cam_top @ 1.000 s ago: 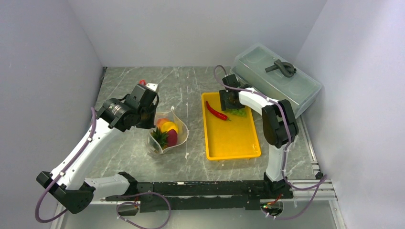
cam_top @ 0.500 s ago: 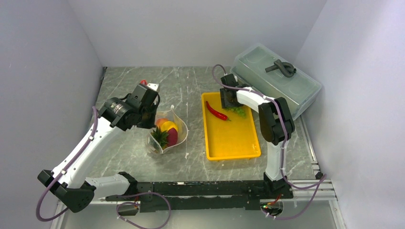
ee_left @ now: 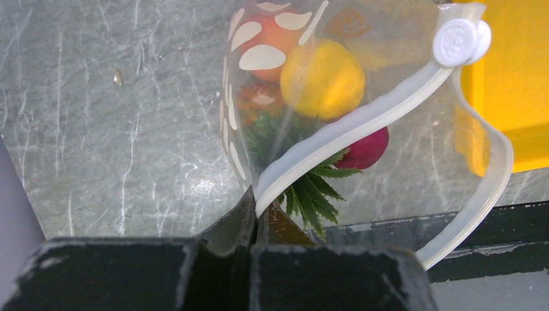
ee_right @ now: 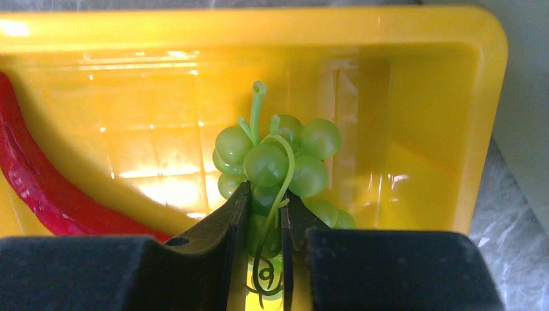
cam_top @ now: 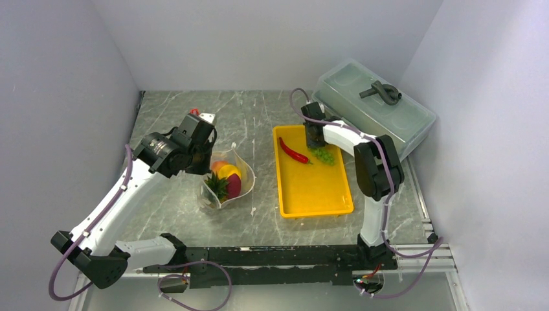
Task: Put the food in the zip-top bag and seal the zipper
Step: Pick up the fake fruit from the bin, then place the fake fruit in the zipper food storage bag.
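The zip-top bag stands open on the table left of the yellow tray. My left gripper is shut on the bag's mouth at the whitish zipper, holding that edge up. Inside the bag lie a yellow lemon, an orange fruit, the pineapple with its green crown and a dark red piece. In the tray's far end, my right gripper is shut on the green grape bunch. The red chili pepper lies just left of it.
A big grey-green lidded box stands right behind the tray, close to my right arm. The zipper's white slider sits at the far end of the bag's mouth. Grey walls close in on both sides.
My right gripper has closed its fingers on the grape bunch. The left gripper and the bag have stayed where they were.
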Motion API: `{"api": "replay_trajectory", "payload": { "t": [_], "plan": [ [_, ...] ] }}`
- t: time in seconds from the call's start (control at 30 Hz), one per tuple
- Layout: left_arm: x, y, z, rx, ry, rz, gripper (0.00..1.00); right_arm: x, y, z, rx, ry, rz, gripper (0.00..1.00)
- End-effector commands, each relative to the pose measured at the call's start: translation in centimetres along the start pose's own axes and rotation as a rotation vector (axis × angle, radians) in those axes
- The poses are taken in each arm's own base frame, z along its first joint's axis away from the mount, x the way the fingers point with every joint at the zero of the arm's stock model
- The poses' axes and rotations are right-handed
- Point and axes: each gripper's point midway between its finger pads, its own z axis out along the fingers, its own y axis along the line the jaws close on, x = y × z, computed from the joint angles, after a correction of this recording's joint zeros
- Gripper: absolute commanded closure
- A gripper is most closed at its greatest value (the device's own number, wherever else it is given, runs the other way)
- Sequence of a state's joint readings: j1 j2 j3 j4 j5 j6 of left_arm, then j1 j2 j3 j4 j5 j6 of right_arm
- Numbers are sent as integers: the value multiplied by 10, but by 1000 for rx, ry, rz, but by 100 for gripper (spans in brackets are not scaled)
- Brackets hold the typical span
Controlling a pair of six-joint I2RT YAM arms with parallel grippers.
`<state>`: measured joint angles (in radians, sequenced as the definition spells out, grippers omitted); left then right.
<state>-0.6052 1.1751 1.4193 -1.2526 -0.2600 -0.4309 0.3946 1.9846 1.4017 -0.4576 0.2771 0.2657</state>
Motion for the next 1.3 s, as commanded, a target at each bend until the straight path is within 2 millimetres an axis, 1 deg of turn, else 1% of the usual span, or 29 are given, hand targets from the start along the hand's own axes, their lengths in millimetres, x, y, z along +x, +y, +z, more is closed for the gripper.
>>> {"api": "replay_trajectory", "payload": {
  "t": [0.0, 0.27, 0.5, 0.6, 0.7, 0.9, 1.03, 1.13, 1.2, 1.27],
  "plan": [
    [-7, 2, -5, 5, -45, -16, 100, 2, 4, -30, -31, -14, 14, 90],
    [-7, -1, -2, 15, -42, -14, 100, -12, 8, -81, -94, -110, 43, 93],
    [-8, -2, -2, 16, -41, -17, 100, -30, 20, -137, -186, -223, 55, 96],
    [-8, -1, -4, 14, -44, -22, 100, -37, 29, -167, -227, -284, 51, 97],
    [-9, -1, -5, 15, -47, -27, 100, -45, 41, -199, -292, -351, 43, 97],
    [-8, -1, -5, 18, -45, -29, 100, -61, 76, -281, -552, -509, 44, 97],
    [-8, -1, -6, 14, -47, -33, 100, -60, 102, -333, -760, -587, 5, 98],
    [-9, -2, -6, 20, -48, -35, 100, -60, 116, -372, -887, -672, -18, 99],
    [-9, -3, -5, 19, -44, -37, 100, -57, 124, -390, -967, -708, -34, 99],
    [-9, -4, -4, 22, -41, -36, 100, -54, 134, -403, -1039, -725, -40, 99]
  ]
}}
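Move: The right hand, with the green grapes already pinched low in the yellow bin, has the zip-top bag about 18 cm back and 26 cm to its left, the bag's middle some 8 cm higher. The red chili lies about level in reach, 8 cm to its left and 2 cm lower; the bin's middle is about 8 cm back and 1 cm left. From the left hand, the bag's middle is about 4 cm ahead, 5 cm right and 11 cm below. Up, back and to the left goes the right hand, keeping its pinch on the grapes: it first draws back low over the bin, then climbs steeply, about 30 cm in all, veering left nearer the bag. The wrist swings the fingers from steeply down to nearly level, pointing forward-left. The left hand stays, still gripping the bag's rim. ##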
